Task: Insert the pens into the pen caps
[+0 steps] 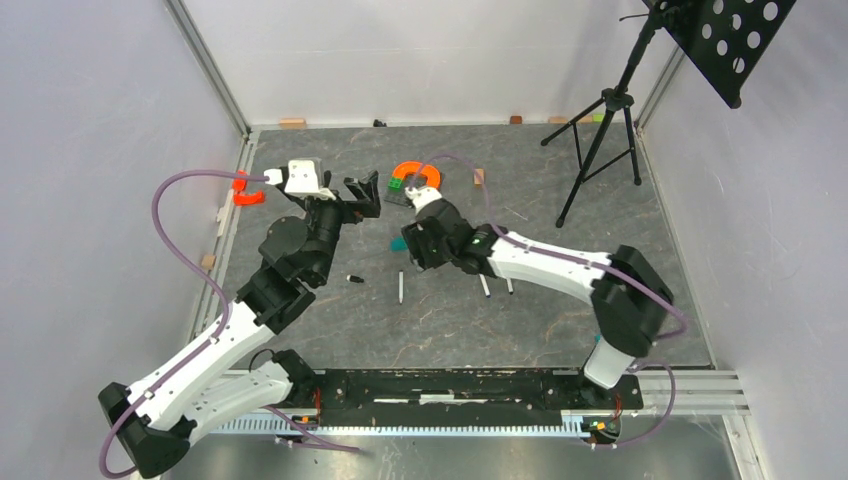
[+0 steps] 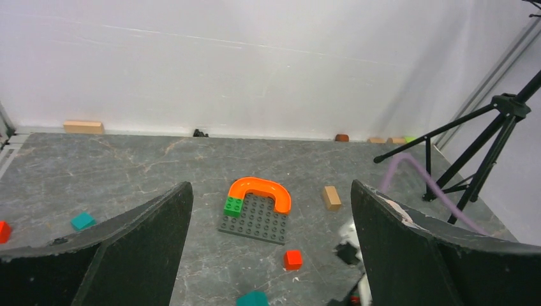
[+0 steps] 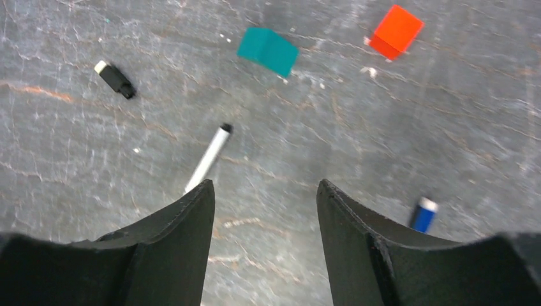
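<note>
One white pen (image 3: 208,157) with a dark tip lies on the grey table just ahead of my right gripper's left finger. A black pen cap (image 3: 115,79) lies further left of it, and a blue pen cap (image 3: 423,214) shows beside the right finger. My right gripper (image 3: 265,188) hovers open over bare table, holding nothing. From above, that pen (image 1: 400,287) lies near the black cap (image 1: 354,277), and two more pens (image 1: 485,285) lie under the right forearm. My left gripper (image 1: 362,195) is wide open and empty, raised at the back left.
A dark baseplate (image 2: 255,220) with an orange arch (image 2: 261,190) and a green brick (image 2: 233,205) sits ahead of the left gripper. A red cube (image 3: 397,30), a teal brick (image 3: 268,51) and a wooden block (image 2: 331,197) lie loose. A black tripod (image 1: 600,140) stands at the back right.
</note>
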`<state>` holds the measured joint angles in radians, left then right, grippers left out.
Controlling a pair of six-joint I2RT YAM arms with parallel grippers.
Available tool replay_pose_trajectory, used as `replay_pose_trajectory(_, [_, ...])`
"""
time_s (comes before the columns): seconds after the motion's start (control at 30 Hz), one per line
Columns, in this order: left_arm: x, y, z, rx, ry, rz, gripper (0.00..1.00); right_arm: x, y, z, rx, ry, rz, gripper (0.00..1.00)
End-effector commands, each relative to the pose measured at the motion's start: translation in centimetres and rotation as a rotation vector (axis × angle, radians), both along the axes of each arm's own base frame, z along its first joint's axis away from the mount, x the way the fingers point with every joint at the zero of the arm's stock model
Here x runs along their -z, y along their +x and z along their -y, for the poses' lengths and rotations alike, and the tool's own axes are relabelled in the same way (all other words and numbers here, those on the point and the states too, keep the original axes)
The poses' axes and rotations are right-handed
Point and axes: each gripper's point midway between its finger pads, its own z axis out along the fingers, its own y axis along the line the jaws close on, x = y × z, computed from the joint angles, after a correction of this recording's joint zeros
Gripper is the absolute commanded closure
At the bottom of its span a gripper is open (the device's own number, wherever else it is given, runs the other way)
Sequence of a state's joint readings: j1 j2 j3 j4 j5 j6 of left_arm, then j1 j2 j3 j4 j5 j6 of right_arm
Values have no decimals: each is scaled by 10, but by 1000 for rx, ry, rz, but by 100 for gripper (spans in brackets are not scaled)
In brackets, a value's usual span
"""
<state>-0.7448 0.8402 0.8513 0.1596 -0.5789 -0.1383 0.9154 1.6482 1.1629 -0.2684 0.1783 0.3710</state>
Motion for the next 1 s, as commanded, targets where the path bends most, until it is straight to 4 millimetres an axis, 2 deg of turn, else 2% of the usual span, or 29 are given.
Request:
replay_pose_trajectory(0.0, [-12, -1, -18, -77, -4, 47, 2, 3, 7, -39, 49, 22, -3, 37])
replay_pose_trajectory(0.07, [-13, -1, -19, -81, -8, 50, 2, 13, 7, -52, 49, 13, -19, 38])
replay_pose_trajectory(0.2, [-13, -2, -19, -77, -12, 52, 2, 33, 6, -64, 67, -10, -52, 41])
replay_pose_trajectory(0.5, [-14, -1, -18, -62, -29, 53, 3, 79, -10, -70, 68, -82, -111, 49])
replay_pose_trajectory(0.67, [-15, -1, -18, -58, -34, 53, 3, 96, -19, -67, 63, -124, -129, 54])
replay_pose_trajectory(0.77, [-14, 0, -18, -58, -33, 52, 3, 101, -23, -62, 61, -141, -134, 63])
replay_pose_trajectory(0.97, [-13, 0, -17, -57, -30, 50, 3, 115, -34, -48, 17, -172, -144, 97])
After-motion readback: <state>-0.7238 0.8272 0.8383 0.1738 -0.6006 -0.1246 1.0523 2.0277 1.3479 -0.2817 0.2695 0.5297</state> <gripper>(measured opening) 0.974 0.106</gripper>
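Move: The uncapped white pen lies about 6 cm to the right gripper's left, 2 cm back and 10 cm below it. The loose black pen cap is about 10 cm to the left of that pen and 2 cm farther out; the teal block lies 10 cm straight beyond the pen, and the red block some 15 cm beyond it and 7 cm to its right. From the left gripper, the pen is roughly 5 cm to the right, level in reach and 36 cm below. Sweep the right gripper down and about 6 cm left until it is over the white pen, then lower it nearly straight onto the pen, easing back a little, for some 10 cm of descent in all. Tip the fingers about 10 degrees steeper and narrow them on the way down; at table height, close them to pinch the pen near its middle. ##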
